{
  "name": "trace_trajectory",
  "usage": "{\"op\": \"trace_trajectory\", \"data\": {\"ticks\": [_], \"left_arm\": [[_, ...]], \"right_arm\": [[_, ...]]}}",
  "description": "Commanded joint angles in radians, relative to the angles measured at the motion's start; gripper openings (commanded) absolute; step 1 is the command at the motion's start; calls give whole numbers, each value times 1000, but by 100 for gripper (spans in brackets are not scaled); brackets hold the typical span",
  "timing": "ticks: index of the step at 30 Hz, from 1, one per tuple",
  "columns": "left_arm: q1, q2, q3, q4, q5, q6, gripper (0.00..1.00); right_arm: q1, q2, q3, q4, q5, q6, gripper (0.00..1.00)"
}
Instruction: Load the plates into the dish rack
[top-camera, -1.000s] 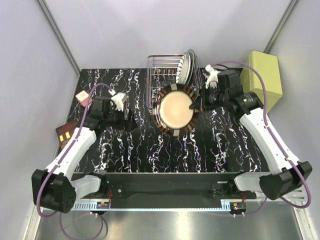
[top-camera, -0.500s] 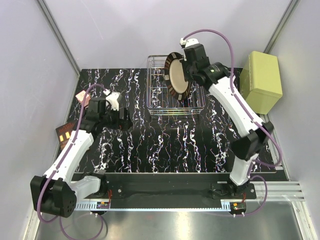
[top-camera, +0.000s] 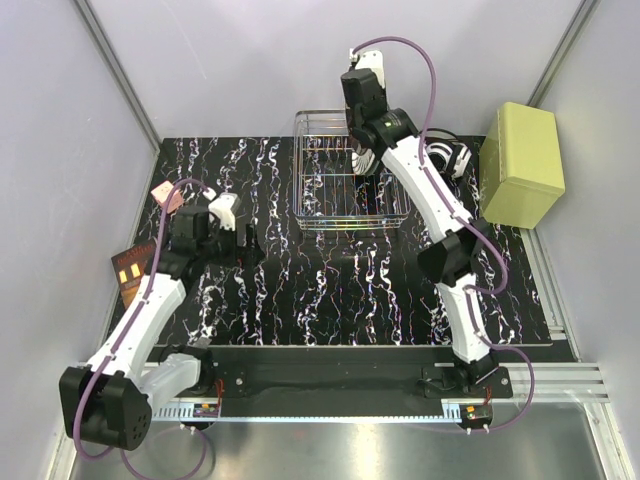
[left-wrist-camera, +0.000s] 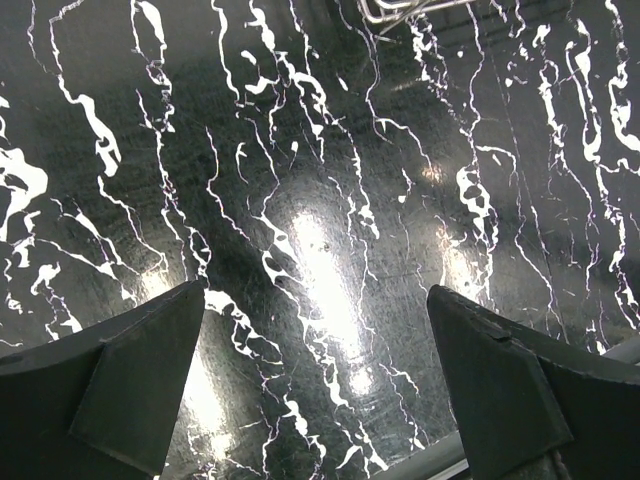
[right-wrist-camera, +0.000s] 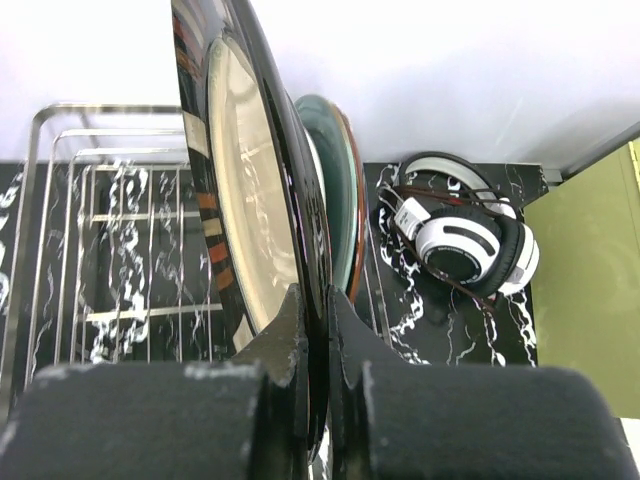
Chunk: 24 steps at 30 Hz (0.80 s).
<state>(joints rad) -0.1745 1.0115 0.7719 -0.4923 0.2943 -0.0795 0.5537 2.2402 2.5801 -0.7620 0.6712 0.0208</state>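
My right gripper (right-wrist-camera: 318, 312) is shut on the rim of a beige plate with a dark brown rim (right-wrist-camera: 245, 200), which it holds on edge over the dish rack (right-wrist-camera: 70, 180). Just behind it in the rack stands a teal plate (right-wrist-camera: 340, 185), also on edge. From above, the right arm reaches over the silver wire dish rack (top-camera: 325, 190) and hides the plates. My left gripper (left-wrist-camera: 315, 295) (top-camera: 247, 240) is open over bare marble-patterned table, left of the rack, with nothing between its fingers.
White and black headphones (right-wrist-camera: 470, 240) lie right of the rack. A yellow-green box (top-camera: 520, 165) stands at the far right. A pink item (top-camera: 165, 195) and a brown box (top-camera: 130, 268) sit at the table's left edge.
The right arm lifted the beige plate from in front of the rack, turned it on edge and carried it back over the rack. The left arm barely moved.
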Motion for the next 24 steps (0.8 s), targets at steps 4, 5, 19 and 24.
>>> {"op": "trace_trajectory", "data": {"ticks": [4, 5, 19, 24], "left_arm": [[13, -63, -26, 69, 16, -8, 99], [13, -63, -29, 69, 16, -9, 99], [13, -60, -59, 110, 25, -22, 99], [15, -68, -66, 110, 16, -19, 99]], "right_arm": [[9, 64, 138, 205, 143, 15, 0], [9, 76, 141, 213, 155, 4, 0], [9, 170, 138, 294, 202, -44, 0], [9, 223, 158, 319, 208, -35, 0]]}}
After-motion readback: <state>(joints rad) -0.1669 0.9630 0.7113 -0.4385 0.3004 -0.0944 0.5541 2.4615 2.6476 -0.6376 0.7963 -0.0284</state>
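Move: The brown-rimmed plate, already upright in the right fingers, is bound for the dish-rack slot whose middle lies about 11 cm ahead, 2 cm left and 15 cm below the right hand. The white striped plate stands next to the slot, 3 cm to the slot's right, the teal plate 6 cm to its right, both level with the slot; the headphones lie 11 cm ahead of the hand, 19 cm right and 27 cm down. From the left hand the slot is some 35 cm ahead, 27 cm right and 3 cm up. The brown-rimmed plate, still pinched by its near rim in the shut right fingers, is lowered about 7 cm towards its slot on the left side of the striped plate, while the right hand also reaches some 4 cm forward. The drop is quickest early, then eases; the wrist rolls and turns slightly clockwise, only about 5 degrees each. ##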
